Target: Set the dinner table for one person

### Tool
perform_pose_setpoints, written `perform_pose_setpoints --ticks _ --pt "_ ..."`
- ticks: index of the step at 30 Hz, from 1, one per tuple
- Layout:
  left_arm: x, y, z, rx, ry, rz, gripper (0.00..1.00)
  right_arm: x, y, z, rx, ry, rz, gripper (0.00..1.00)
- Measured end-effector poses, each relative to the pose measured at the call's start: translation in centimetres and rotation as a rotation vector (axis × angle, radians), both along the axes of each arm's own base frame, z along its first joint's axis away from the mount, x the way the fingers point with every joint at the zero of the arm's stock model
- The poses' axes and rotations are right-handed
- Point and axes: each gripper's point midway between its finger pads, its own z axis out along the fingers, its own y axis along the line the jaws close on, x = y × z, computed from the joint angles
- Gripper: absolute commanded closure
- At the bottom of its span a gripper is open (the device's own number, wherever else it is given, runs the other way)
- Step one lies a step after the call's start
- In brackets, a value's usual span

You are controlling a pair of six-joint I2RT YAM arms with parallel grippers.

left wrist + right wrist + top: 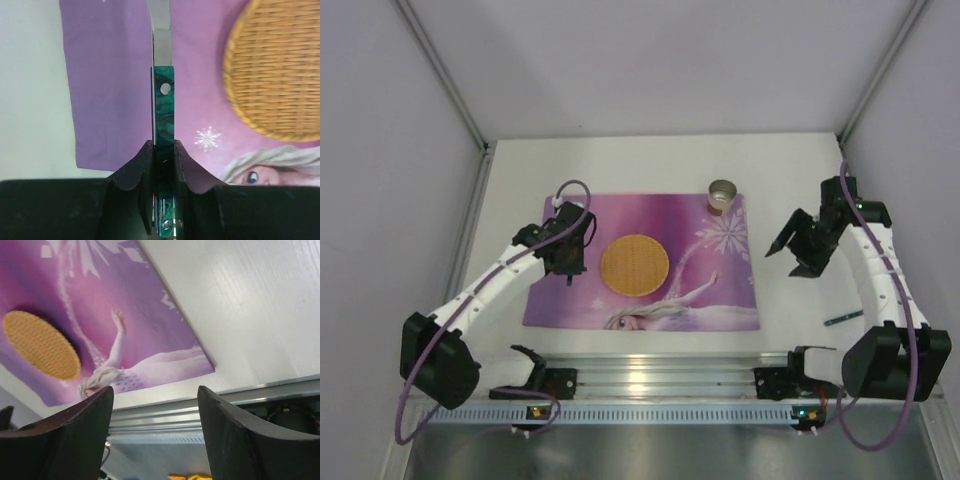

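The white dinner table (790,170) carries a purple printed placemat (570,300) with a round woven mat (634,264) at its middle. My left gripper (570,268) hangs over the placemat's left part, just left of the woven mat. The left wrist view shows this gripper (162,145) shut on the green handle of a piece of cutlery (163,107), whose metal end points away over the placemat (110,75). My right gripper (792,255) is raised to the right of the placemat. In the right wrist view it (155,395) stands open and holds nothing.
A small metal cup (722,193) stands at the placemat's far right corner. A second green-handled piece of cutlery (843,318) lies on the table beside the right arm. Walls close in on three sides, and a metal rail (660,375) runs along the near edge.
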Motion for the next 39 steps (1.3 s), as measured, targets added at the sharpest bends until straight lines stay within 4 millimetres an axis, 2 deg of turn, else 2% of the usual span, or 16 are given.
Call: perform_pose_setpoints --ticks 3,7,11,18,19,20,21,24,25,26,27,33,37,39 --pt "0.1 2.1 -1.8 -0.029 0.041 0.013 1.0 -1.5 -0.6 -2.8 -0.033 0.053 0.002 0.33" --pt "0.6 2.0 -5.4 -0.084 0.141 -0.018 1.0 -3.4 -1.1 -5.8 -0.045 0.12 -0.006 0.33" --pt "1.3 2.2 -7.5 -0.131 0.208 -0.016 1.0 -3.6 -1.5 -5.9 -0.059 0.1 -0.013 0.33" --pt "2.1 2.5 -8.4 -0.193 0.231 -0.021 1.0 -3.4 -3.7 -5.8 -0.141 0.07 -0.046 0.31" --pt "2.1 2.5 -8.6 -0.196 0.237 -0.022 0.94 -3.4 -4.2 -5.8 -0.161 0.072 -0.053 0.31" --pt "2.0 2.5 -8.7 -0.198 0.244 -0.023 0.71 -3.5 -4.7 -5.8 -0.183 0.076 -0.062 0.3" --pt "2.1 2.4 -8.8 -0.198 0.246 -0.027 0.63 -3.5 -5.3 -5.7 -0.207 0.077 -0.073 0.29" --pt "1.9 2.3 -9.1 -0.204 0.262 -0.031 0.28 -3.3 -7.5 -5.2 -0.286 0.076 -0.125 0.28" --pt "1.9 2.3 -9.2 -0.204 0.265 -0.033 0.21 -3.3 -8.3 -5.1 -0.305 0.078 -0.147 0.28" --pt "1.9 2.3 -9.2 -0.205 0.268 -0.032 0.08 -3.3 -9.1 -5.1 -0.319 0.083 -0.178 0.28" --pt "1.9 2.2 -9.1 -0.207 0.271 -0.031 0.02 -3.6 -9.7 -5.2 -0.328 0.095 -0.205 0.28" --pt "2.3 1.8 -8.2 -0.231 0.265 -0.022 0.02 -5.6 -13.7 -6.1 -0.368 0.175 -0.403 0.29" --pt "2.6 1.7 -7.2 -0.237 0.256 -0.017 0.03 -6.8 -15.2 -6.9 -0.374 0.216 -0.51 0.29" --pt "3.1 1.6 -6.3 -0.242 0.24 -0.018 0.04 -7.7 -15.9 -7.9 -0.371 0.261 -0.558 0.3"
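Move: The left hand holds the fork by its green handle above the mat. The spot for the handle lies about 9 cm below, 2 cm ahead and 2 cm to the left; the woven plate is some 6 cm ahead and 9 cm right, the mat's near left corner 7 cm back and 14 cm left. From the empty right hand the spoon lies roughly 8 cm back, 21 cm right and 14 cm down, the mat's near right corner 10 cm back. The left hand lowers the fork about 9 cm onto the mat left of the plate, edging left and forward while the fingers tip towards straight down, then opens wide, lets go and lifts some 3 cm. Meanwhile the open right hand sinks and draws back, then swings right towards the spoon, about 16 cm in all, turning some 30 degrees clockwise, without touching it. ##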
